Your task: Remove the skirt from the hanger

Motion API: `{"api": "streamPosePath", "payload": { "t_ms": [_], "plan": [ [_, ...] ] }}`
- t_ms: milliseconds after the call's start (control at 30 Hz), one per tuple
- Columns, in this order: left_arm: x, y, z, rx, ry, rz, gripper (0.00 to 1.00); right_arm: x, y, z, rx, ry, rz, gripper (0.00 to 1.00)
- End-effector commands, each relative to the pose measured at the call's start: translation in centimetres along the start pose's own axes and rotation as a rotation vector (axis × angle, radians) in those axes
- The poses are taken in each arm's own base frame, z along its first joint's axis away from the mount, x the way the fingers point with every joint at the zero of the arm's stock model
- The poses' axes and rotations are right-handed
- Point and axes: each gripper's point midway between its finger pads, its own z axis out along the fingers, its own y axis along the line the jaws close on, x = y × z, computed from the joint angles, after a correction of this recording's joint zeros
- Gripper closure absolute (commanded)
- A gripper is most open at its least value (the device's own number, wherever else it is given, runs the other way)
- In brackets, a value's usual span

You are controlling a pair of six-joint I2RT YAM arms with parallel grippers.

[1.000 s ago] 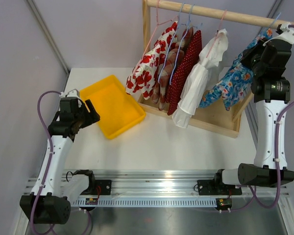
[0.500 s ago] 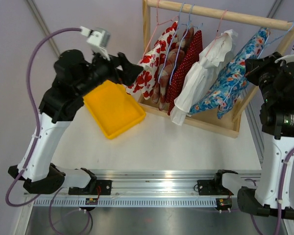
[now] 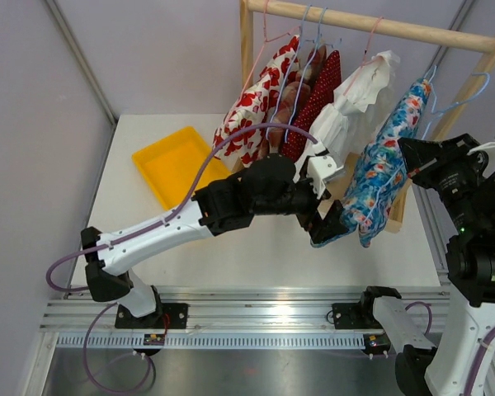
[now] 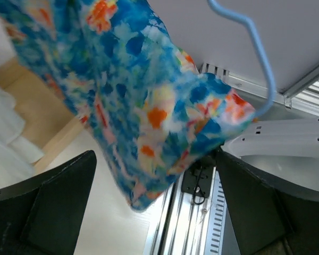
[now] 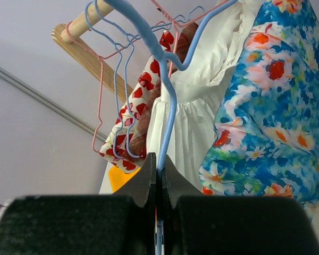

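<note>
The skirt [image 3: 384, 161] is blue with floral print and hangs from a light-blue wire hanger [image 3: 466, 92], which is off the rail at the right end of the rack. My right gripper [image 5: 158, 170] is shut on the hanger's wire [image 5: 167, 101], with the skirt [image 5: 271, 106] to its left. My left gripper [image 3: 330, 221] reaches across the table to the skirt's lower end and is open. In the left wrist view the skirt's hem [image 4: 149, 101] hangs just above the gap between the wide-apart fingers [image 4: 58, 202], untouched, and the hanger's wire [image 4: 260, 58] shows behind.
The wooden rack rail [image 3: 371, 25] carries a white dress [image 3: 346, 115] and red-patterned garments [image 3: 268, 107] on pink and blue hangers. Its wooden base [image 3: 388, 216] lies under the skirt. A yellow tray [image 3: 169, 161] sits at the back left.
My left arm swung from the yellow tray across to the skirt's lower end, and its gripper opened fully. My right arm drew the hanger off the rail towards the near side.
</note>
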Motion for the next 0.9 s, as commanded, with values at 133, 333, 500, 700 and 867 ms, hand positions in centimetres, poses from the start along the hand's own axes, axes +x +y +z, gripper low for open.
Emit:
{"api": "streamPosePath", "payload": {
  "t_ms": [133, 333, 500, 700, 867],
  "plan": [
    [-2.2, -1.6, 2.4, 0.021, -0.113, 0.000, 0.47, -1.5, 3.2, -2.6, -0.108, -0.049, 0.018, 1.00],
    [-0.3, -1.6, 1.2, 0.007, -0.119, -0.033, 1.00, -2.2, 3.2, -2.8, -0.096, -0.076, 0.009, 1.00],
    [7.6, -2.9, -1.5, -0.017, -0.002, -0.090, 1.00, -4.0, 2.2, -1.9, -0.020, -0.129, -0.023, 1.00],
    [17.7, -3.6, -7.5, -0.121, 0.078, -0.235, 1.00, -5.2, 1.8, -0.4, 0.020, -0.144, -0.030, 1.00],
    [21.0, -1.2, -12.7, -0.272, 0.051, -0.360, 1.00, -4.3, 0.9, 1.5, 0.041, -0.100, -0.017, 1.00]
  ]
}}
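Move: The skirt's lower end hangs just off the left hand's open fingertips, about 4 cm to the right, level fore and aft and about 1 cm below; from the right hand it lies about 9 cm back, 10 cm left and 14 cm down. The hanger, held by the right hand, is some 12 cm ahead of the left hand, 14 cm right and 14 cm up. The white dress hangs about 22 cm ahead of the left hand, 2 cm right and 5 cm higher. The skirt's lower end is pinched by the left hand, which eases some 3 cm right and slightly back and down as its wide-open fingers shut, then drags the cloth left, down and back by about 25 cm, away from the hanger. The right hand keeps its grip on the hanger near where it is, easing back 2 cm, then forward about 3 cm and slightly up. ##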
